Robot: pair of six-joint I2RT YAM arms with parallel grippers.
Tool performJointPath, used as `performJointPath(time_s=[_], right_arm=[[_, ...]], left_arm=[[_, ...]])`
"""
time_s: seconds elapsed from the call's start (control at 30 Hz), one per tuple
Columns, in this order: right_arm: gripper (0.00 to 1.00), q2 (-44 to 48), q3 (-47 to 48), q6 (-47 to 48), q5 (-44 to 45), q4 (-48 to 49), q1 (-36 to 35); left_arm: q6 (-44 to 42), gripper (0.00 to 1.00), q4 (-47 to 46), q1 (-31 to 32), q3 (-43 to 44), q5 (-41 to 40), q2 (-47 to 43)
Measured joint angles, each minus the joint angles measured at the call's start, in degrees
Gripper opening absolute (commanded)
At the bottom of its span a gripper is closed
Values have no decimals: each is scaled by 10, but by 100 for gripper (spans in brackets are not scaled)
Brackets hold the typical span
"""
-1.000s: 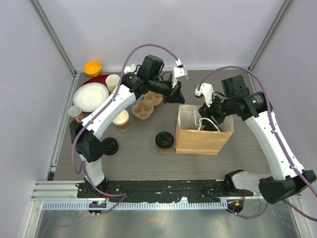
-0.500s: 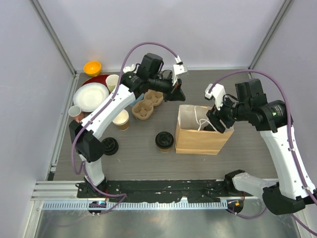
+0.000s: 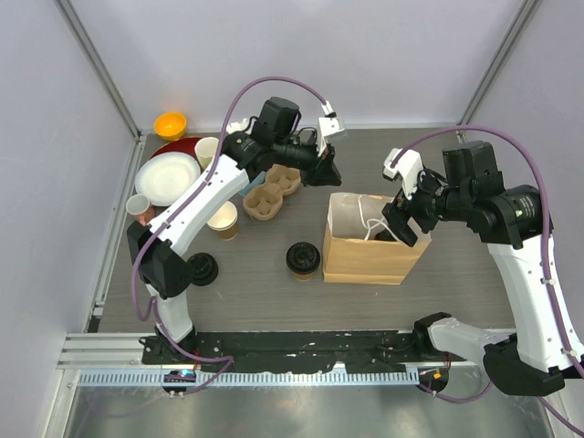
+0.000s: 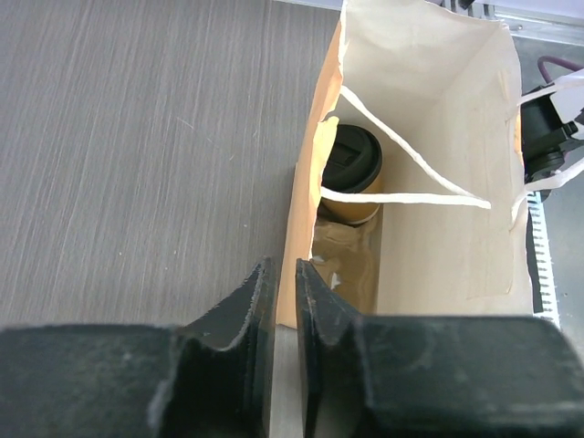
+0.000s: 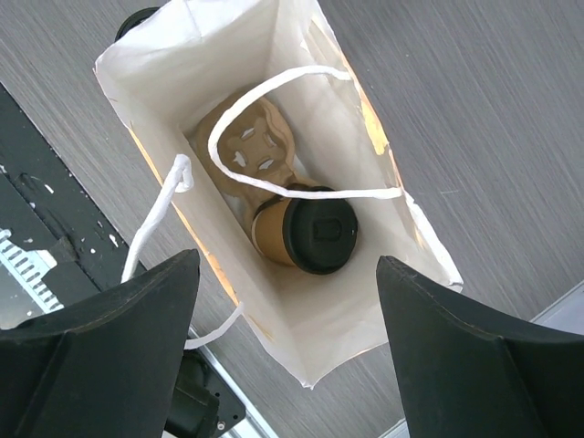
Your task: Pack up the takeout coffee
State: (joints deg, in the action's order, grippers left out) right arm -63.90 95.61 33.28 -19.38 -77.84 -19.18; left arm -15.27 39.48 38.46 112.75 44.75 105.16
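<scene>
A brown paper bag [image 3: 365,255] stands open at mid-table. Inside it, one kraft coffee cup with a black lid [image 5: 310,233] sits in a cardboard carrier [image 5: 242,146]; the cup also shows in the left wrist view [image 4: 351,169]. My left gripper [image 3: 327,172] is slightly open just off the bag's far-left rim [image 4: 294,301], with the jaws empty. My right gripper [image 3: 404,222] hangs open and empty above the bag's right end, its fingers [image 5: 137,310] wide apart over the cup. A second lidded cup [image 3: 303,258] stands left of the bag.
An open kraft cup [image 3: 223,219], a loose black lid [image 3: 203,268] and an empty cup carrier [image 3: 271,192] lie to the left. White plates [image 3: 167,178], a yellow-green mug [image 3: 208,149] and an orange bowl [image 3: 170,123] sit at the far left.
My right gripper has lifted up and to the right, out of the bag, leaving the lidded cup inside. The left gripper has stayed in the air just off the bag's rim.
</scene>
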Motion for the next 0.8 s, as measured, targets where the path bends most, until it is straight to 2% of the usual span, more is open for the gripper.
performJointPath(time_s=[0.4,0.67,0.8], right_arm=[[84,13,29,-10,-16,-3,0],[87,34,32,-52,-36,20,0],[86,35,33,-106,-39,90,0]], left_arm=[[2,50,0,-10,3,-8,-1],[19,61,-1,-23,4,-7,-12],[49,64,-6,-37,4,-6,-27]])
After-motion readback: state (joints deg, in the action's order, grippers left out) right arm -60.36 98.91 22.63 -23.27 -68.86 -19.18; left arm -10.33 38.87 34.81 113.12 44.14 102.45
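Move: The lidded cup still standing outside the bag is about 8 cm left of the left hand, 12 cm back and 25 cm below; the paper bag's middle lies some 9 cm right and 9 cm back, the empty cup carrier 16 cm left and 7 cm ahead. From the right hand, the same standing cup is about 21 cm left and 2 cm back, while the bag lies almost directly underneath, 4 cm left and 1 cm ahead, its middle some 22 cm down. Up and clear of the bag mouth goes the empty right hand, about 6 cm in all and quickest at the end, drifting 2 cm left; its fingers stay wide and tip up some 15 degrees. The left hand spreads its nearly shut fingers beside the bag's far left corner, then backs off up and left about 4 cm; no touch on the bag can be made out. ##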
